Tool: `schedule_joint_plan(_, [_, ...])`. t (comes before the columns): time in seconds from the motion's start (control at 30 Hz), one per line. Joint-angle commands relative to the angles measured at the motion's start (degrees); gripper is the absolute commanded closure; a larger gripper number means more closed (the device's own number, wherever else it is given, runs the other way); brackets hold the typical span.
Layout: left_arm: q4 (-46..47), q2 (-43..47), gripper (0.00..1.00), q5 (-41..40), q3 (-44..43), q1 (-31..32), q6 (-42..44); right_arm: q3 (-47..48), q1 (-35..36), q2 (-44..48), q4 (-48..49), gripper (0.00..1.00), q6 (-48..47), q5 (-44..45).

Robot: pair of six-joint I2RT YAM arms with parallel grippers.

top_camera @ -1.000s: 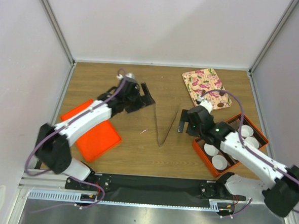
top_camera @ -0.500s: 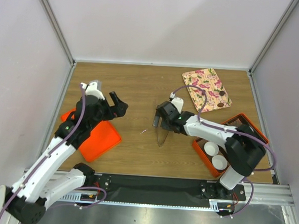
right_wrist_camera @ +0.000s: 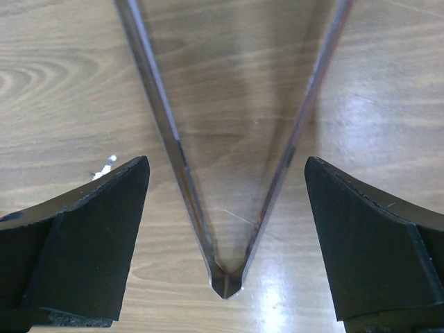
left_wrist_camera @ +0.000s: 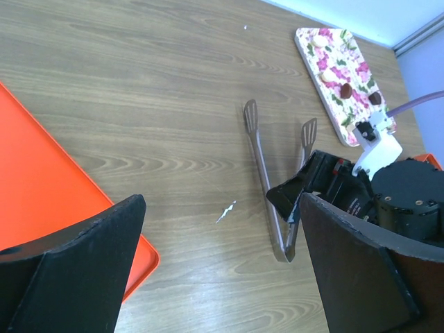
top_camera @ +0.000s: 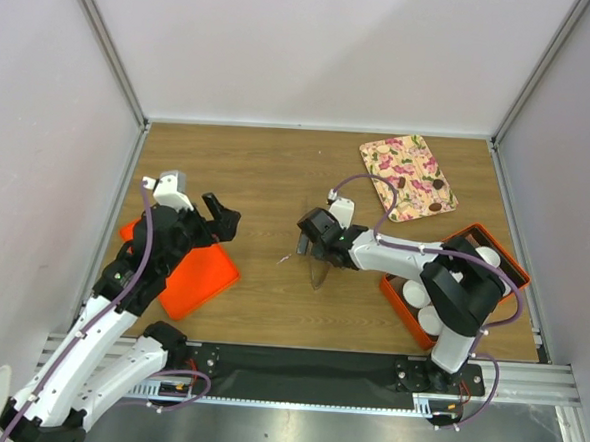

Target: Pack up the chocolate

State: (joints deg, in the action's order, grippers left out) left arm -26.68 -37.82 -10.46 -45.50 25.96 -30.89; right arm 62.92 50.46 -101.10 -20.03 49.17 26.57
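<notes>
The chocolate pieces (top_camera: pixel 434 204) are small dark brown lumps on a floral tray (top_camera: pixel 394 152) at the back right; two show in the left wrist view (left_wrist_camera: pixel 345 89). Metal tongs (top_camera: pixel 319 278) lie in a V on the table. My right gripper (top_camera: pixel 308 245) is open and low over the tongs' hinge end (right_wrist_camera: pixel 227 277), with one finger (right_wrist_camera: pixel 83 243) on each side of the arms and touching neither. My left gripper (top_camera: pixel 222 217) is open and empty above the table, beside the orange lid (top_camera: pixel 196 275).
An orange box (top_camera: pixel 401 293) with white paper cups (top_camera: pixel 432 320) stands at the right, partly under the right arm. A small white scrap (top_camera: pixel 284 259) lies left of the tongs. Grey walls enclose the table.
My right gripper has swung left from the orange box to the tongs' hinge end. My left arm has drawn back to the left, from the table's middle to the orange lid.
</notes>
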Motion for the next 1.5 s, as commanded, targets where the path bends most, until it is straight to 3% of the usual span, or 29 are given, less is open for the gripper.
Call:
schedule_joint_plan(0.0, [1.0,0.2,0.0,-0.8,0.9,-0.2,1.1,-0.1,0.2,-1.0,5.9,0.01,-1.8,3.0])
schedule_joint_plan(0.67, [1.4,-0.1,0.0,0.5,0.1,-0.2,0.6,-2.7,-0.8,-6.9,13.3,0.05,-5.7,5.5])
schedule_joint_plan(0.93, [2.4,-0.3,0.0,0.8,1.1,-0.2,-0.1,-1.0,-0.5,-8.3,10.2,0.07,-5.0,8.6])
schedule_joint_plan(1.1, [2.2,0.0,0.0,0.7,1.0,-0.2,0.1,1.0,-0.4,-7.1,6.7,0.19,-7.8,9.1])
schedule_joint_plan(1.27, [1.3,0.6,0.0,-0.3,0.1,-0.2,1.5,7.3,-0.8,2.1,-3.0,0.24,-20.6,0.7])
schedule_joint_plan(1.47, [2.4,-0.6,0.0,0.5,-0.5,-0.2,1.6,13.0,-4.0,11.3,-14.4,0.27,-25.8,-12.3])
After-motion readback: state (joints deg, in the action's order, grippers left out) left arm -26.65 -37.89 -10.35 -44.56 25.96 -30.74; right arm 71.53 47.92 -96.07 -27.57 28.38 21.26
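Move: The open tongs lie under my right hand, their two arms spread away from me and the joint end some 8 cm behind; their middle is about 4 cm ahead, 1 cm to the right and 3 cm below. A white scrap lies about 7 cm left and 1 cm back, the flowered tray 26 cm ahead and 23 cm right, the orange box 7 cm back and 33 cm right. From my left hand the tongs are about 9 cm ahead, 22 cm right and 23 cm down. Straddling the tongs with open fingers, I ease my right hand about 3 cm forward along their arms and 2 cm down, tipping the fingers slightly up. I then close to roughly three quarters open, my pads taking both arms from outside, and lift some 7 cm, drawing back a little and turning about 15 degrees counter-clockwise. ##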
